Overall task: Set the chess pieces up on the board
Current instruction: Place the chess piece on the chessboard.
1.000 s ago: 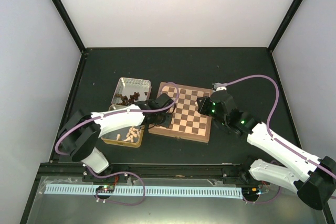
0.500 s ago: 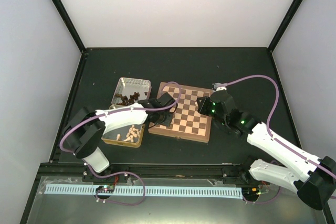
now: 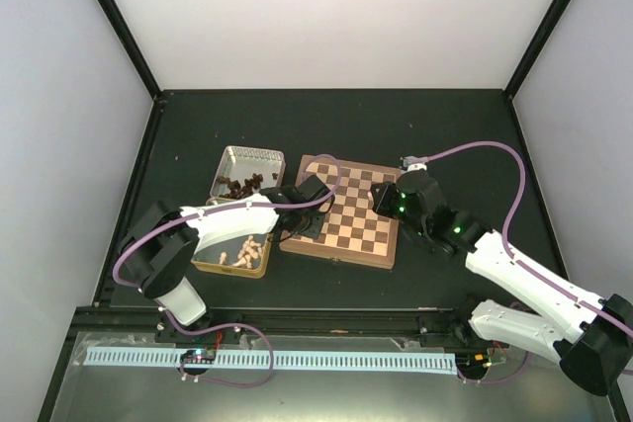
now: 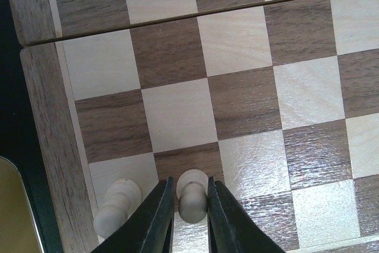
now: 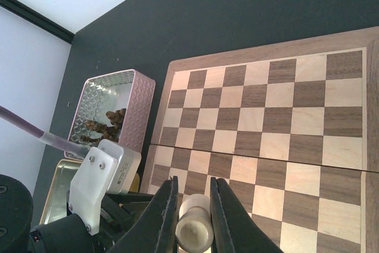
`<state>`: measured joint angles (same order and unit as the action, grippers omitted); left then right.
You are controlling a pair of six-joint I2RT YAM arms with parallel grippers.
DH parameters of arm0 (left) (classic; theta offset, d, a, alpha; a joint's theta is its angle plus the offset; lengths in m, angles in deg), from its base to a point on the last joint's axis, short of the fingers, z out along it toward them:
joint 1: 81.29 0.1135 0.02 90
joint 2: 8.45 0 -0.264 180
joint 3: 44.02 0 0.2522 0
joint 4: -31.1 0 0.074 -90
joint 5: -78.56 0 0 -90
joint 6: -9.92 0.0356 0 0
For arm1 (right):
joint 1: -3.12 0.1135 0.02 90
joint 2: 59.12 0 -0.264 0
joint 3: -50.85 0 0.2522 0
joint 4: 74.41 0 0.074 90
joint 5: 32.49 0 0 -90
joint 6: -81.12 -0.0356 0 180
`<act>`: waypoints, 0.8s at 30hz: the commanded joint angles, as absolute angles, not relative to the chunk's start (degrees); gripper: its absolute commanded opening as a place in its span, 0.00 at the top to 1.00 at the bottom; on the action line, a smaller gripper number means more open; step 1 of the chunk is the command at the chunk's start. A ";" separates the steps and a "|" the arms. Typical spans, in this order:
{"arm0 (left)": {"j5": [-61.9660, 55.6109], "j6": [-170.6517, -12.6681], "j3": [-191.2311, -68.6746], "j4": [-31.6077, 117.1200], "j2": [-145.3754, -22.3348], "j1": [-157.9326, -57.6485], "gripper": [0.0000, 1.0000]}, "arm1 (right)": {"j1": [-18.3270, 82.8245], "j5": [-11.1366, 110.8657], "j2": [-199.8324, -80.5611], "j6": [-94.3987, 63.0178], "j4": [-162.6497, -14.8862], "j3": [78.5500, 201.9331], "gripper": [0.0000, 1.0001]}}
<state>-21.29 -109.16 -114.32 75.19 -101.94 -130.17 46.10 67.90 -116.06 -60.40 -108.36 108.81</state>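
Note:
The board (image 3: 358, 220) lies mid-table, seen close in the left wrist view (image 4: 237, 99). My left gripper (image 4: 190, 181) is low over its near left corner (image 3: 297, 227). Its fingers flank a cream pawn (image 4: 192, 202) that stands on a dark square. The right finger touches the pawn and a thin gap shows at the left finger. A second cream piece (image 4: 118, 205) stands on the square beside it. My right gripper (image 5: 193, 179) hovers over the board's right side (image 3: 382, 195), shut on a cream chess piece (image 5: 195, 223).
Left of the board stand two tins. The silver one (image 3: 259, 155) holds dark brown pieces (image 3: 242, 185). The gold-sided one (image 3: 203, 262) holds cream pieces (image 3: 247, 247) and lies under my left forearm. Purple cables loop from both arms.
My left arm's elbow has swung slightly toward the board, its gripper staying at the near left corner. The right arm has not moved.

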 commanded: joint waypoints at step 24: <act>-16.46 -110.67 -112.42 68.39 -77.60 -126.02 0.54 | 45.80 71.23 -116.43 -49.21 -115.68 105.10 0.93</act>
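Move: The pawn just set down stands between the left hand's slightly parted fingers, its middle about 1 cm below the hand point. A first pawn stands about 3 cm to its left, nearly level with it. The open box of light pieces lies some 15 cm left and 3 cm back. From the right hand, which holds another light piece, the board's middle is about 3 cm ahead, 5 cm left and 17 cm below; the freshly set pawn is about 14 cm left, 1 cm back and 15 cm below. The freshly set pawn, already released, is left behind as the left hand waits briefly, then rises faster and faster, straight up about 11 cm, its fingers opening wider and their tips tilting forward and to the right by some 20 degrees. Late on, the right hand, keeping its grip on its light piece, starts sinking towards the board, about 3 cm, easing slightly back and to the right. ##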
